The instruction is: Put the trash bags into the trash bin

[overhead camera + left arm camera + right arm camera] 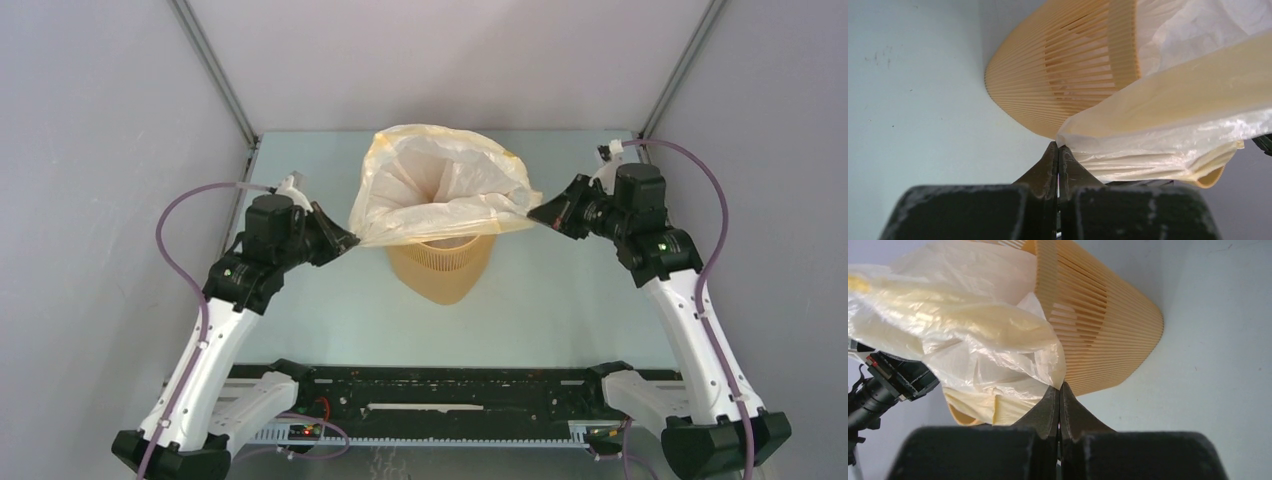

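Note:
A wrinkly cream-white trash bag (440,185) is spread wide open over the orange-yellow slotted trash bin (440,270), whose mouth it hides. My left gripper (352,239) is shut on the bag's left corner, and in the left wrist view that gripper (1058,146) pinches the film (1168,115) beside the bin's ribbed wall (1058,75). My right gripper (533,214) is shut on the bag's right corner. The right wrist view shows this gripper (1060,386) nipping the film (978,340) next to the bin (1098,325).
The bin stands mid-table on the pale green tabletop (560,310). Grey walls with metal corner posts (215,75) close the back and sides. The left arm's wrist (883,385) shows at the left edge of the right wrist view.

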Robot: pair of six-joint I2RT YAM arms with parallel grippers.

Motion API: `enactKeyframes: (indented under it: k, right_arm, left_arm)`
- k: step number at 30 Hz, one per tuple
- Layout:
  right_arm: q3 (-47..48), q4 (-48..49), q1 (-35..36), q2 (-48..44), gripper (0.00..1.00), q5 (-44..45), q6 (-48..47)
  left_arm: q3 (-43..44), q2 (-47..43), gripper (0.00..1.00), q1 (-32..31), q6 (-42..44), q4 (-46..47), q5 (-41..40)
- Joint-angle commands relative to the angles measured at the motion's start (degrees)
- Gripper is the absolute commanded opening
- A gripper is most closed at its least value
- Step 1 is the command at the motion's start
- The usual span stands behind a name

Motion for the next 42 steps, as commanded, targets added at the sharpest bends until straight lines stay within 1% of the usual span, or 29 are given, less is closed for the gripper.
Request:
enactKeyframes:
  k: [1,3,5,8,12,15,20,24,30,32,36,37,39,42]
  right_arm:
    - [0.2,-0.5,-1.7,-5.9,0.00,-3.3,0.3]
    - [0.1,-0.8,-1.4,-6.1,0.00,-6.6,3.2]
    - [0.1,-1.9,-0.3,-5.6,0.00,-8.0,4.7]
    - [0.1,-3.8,2.3,-6.4,0.00,-6.7,4.3]
    - [-1.2,-7.3,2.3,-8.3,0.00,-5.9,2.7]
    - [-4.1,-7.9,2.3,-9.7,0.00,-6.6,2.6]
    - [-7.1,-9.5,2.4,-11.1,0.00,-6.7,1.9]
    - [-7.1,-10.8,2.5,-13.3,0.00,-8.5,1.5]
    - [-7.1,-12.9,2.5,-14.7,0.00,-10.6,1.7]
    - [-7.1,-13.5,2.3,-15.0,0.00,-10.6,1.3]
    - [-7.1,-15.2,2.2,-14.1,0.00,-8.2,-1.0]
    - [-7.2,-14.7,2.2,-13.6,0.00,-6.6,-1.7]
    - [-7.9,-10.4,1.9,-11.8,0.00,-4.8,-2.9]
    - [-7.3,-2.6,0.7,-6.7,0.00,-3.4,-4.1]
  left_arm:
    - [6.1,-3.3,0.00,1.2,0.7,-2.8,0.5]
    - [7.6,-2.6,0.00,1.2,1.1,-3.9,0.3]
    - [8.6,-1.2,0.00,1.2,2.3,-5.1,-1.5]
    - [9.8,0.9,0.00,2.2,3.5,-5.2,-3.3]
    - [11.9,4.1,0.00,4.6,5.1,-3.5,-4.7]
    - [13.1,7.4,0.00,6.6,5.4,-2.9,-4.0]
    - [12.8,10.5,0.00,7.7,5.7,-2.2,-3.1]
    - [12.9,7.9,0.00,8.1,5.1,-3.3,-1.5]
    - [13.9,3.1,0.00,8.2,5.4,-8.1,-4.6]
    - [14.5,3.2,0.00,8.3,6.1,-10.0,-5.4]
    - [13.4,4.2,0.00,8.3,7.0,-10.0,-7.2]
    - [13.2,5.0,0.00,8.3,7.2,-9.2,-6.9]
    - [13.1,7.0,0.00,8.3,6.9,-6.9,-5.7]
    - [12.0,10.4,0.01,8.3,6.3,-1.0,-3.2]
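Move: Ahead and to the right of the left hand, the trash bin's middle lies some 10 cm forward, 16 cm right and 13 cm below. From the right hand it is about 4 cm ahead, 16 cm left and 16 cm below. The open mouth of the trash bag, both fingertips on its near edge, centres above the bin, roughly 9 cm ahead and 16 cm right of the left hand, and 4 cm ahead and 16 cm left of the right hand. Keeping both pinches on the bag's near edge, the right hand hops up about 3 cm, then draws back towards the base and down, some 10 cm back at most, turning slightly counter-clockwise and nose-down. The left hand shakes its corner: up, forward and down, back and up, then forward and down again, ending a little up and left. ##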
